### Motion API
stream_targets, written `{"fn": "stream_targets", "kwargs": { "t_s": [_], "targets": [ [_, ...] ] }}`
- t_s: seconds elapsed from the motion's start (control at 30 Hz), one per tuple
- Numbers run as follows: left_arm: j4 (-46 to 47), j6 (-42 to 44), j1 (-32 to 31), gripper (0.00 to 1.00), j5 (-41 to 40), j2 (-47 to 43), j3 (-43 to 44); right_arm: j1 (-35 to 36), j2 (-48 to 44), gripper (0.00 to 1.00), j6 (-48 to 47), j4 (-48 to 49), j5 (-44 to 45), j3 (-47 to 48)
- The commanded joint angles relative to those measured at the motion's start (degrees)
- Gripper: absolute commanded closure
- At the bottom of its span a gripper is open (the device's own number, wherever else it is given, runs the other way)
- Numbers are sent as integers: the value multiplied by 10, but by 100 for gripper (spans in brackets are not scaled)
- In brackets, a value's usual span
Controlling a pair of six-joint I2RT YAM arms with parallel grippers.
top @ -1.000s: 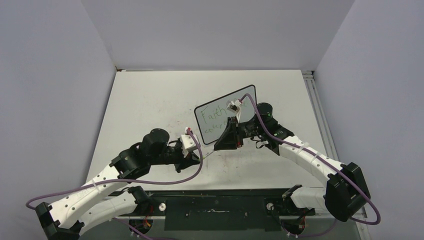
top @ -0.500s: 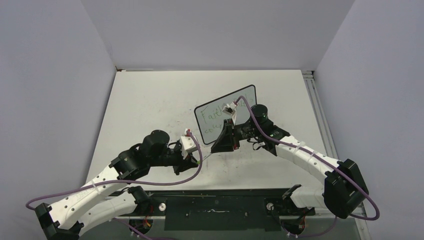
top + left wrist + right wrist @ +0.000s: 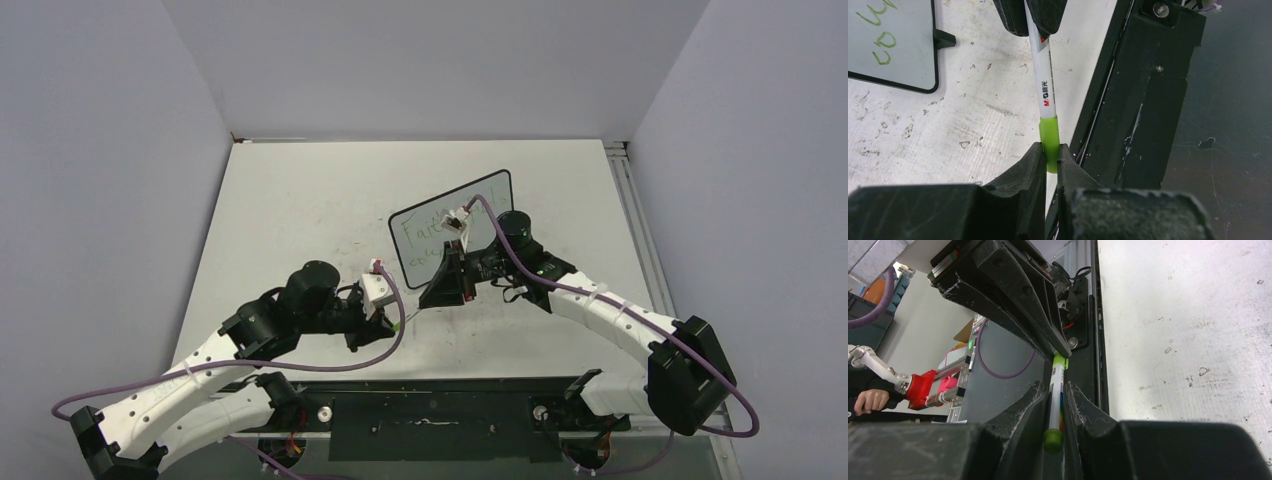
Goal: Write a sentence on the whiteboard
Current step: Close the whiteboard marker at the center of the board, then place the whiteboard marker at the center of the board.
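Observation:
The whiteboard (image 3: 497,193) stands tilted at the table's middle, its lower edge hidden behind my right wrist. Green words of the sentence (image 3: 424,229) show on it, partly covered. In the left wrist view its corner (image 3: 908,60) carries green letters (image 3: 884,46). A white marker (image 3: 1045,85) with a green cap (image 3: 1049,142) spans between both grippers. My left gripper (image 3: 1049,156) is shut on the cap. My right gripper (image 3: 1055,388) is shut on the marker's barrel (image 3: 1056,385), just in front of the board. In the top view the grippers (image 3: 398,317) (image 3: 431,298) face each other tip to tip, a short gap apart.
The white tabletop (image 3: 300,210) is scuffed with grey marks. A black rail (image 3: 1143,100) runs along its near edge, close under the marker. Purple cables (image 3: 330,365) loop from both wrists. Grey walls enclose three sides.
My right wrist has shifted slightly left, covering more of the writing. The marker stays held between both grippers, and the left arm has barely moved.

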Motion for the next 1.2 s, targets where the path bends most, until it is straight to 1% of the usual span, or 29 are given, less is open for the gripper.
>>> {"fn": "stream_targets", "kwargs": {
  "t_s": [0.0, 0.37, 0.53, 0.57, 0.67, 0.73, 0.8, 0.87, 0.93, 1.0, 1.03, 1.17],
  "targets": [
    [191, 5, 9, 100, -5, -5, 17, 55, 14, 95, 8, 2, -62, -4],
    [194, 5, 11, 100, -2, 1, 18, 66, 18, 95, -6, -19, -62, 1],
    [185, 3, 14, 100, -12, 1, 20, 64, 12, 95, -17, -34, -32, 10],
    [183, 2, 15, 97, -22, 0, 21, 61, 10, 95, -22, -43, -19, 14],
    [177, -4, 20, 73, -46, -5, 22, 40, 0, 95, -44, -86, 40, 23],
    [175, -11, 29, 55, -51, -10, 22, 9, -4, 95, -53, -103, 77, 18],
    [176, -16, 40, 42, -51, -14, 20, -33, -7, 95, -47, -106, 108, 3],
    [177, -22, 55, 35, -51, -14, 21, -69, -7, 95, -45, -113, 143, -8],
    [176, -28, 73, 33, -52, -9, 24, -86, -13, 95, -54, -116, 187, -20],
    [172, -49, 101, 32, -62, 2, 30, -88, -22, 94, -63, -116, 245, -32],
    [171, -59, 118, 30, -72, 9, 34, -88, -26, 94, -63, -116, 265, -38],
    [164, -106, 193, 23, -118, 36, 44, -90, -19, 94, -72, -116, 316, -65]
  ]
}}
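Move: The marker spans the two hands, with its green cap already pinched at the left fingertips and its barrel gripped by the right hand. From the right hand the cap lies about 6 cm left, 2 cm back and 3 cm lower. The whiteboard's middle is some 26 cm ahead, 12 cm right and 17 cm below the left hand, or about 24 cm ahead, 6 cm right and 20 cm below the right one. Slightly leftward, back and down, by barely a centimetre, the right hand keeps pressing the marker into the cap, and the left hand goes with it. Then the left fingers open wide and come free of the cap, the hand lifting and sweeping forward about 10 cm. Still gripping the barrel, the right hand swings forward and down towards the board's near edge, some 9 cm and a little right, turning about 30 degrees clockwise. ##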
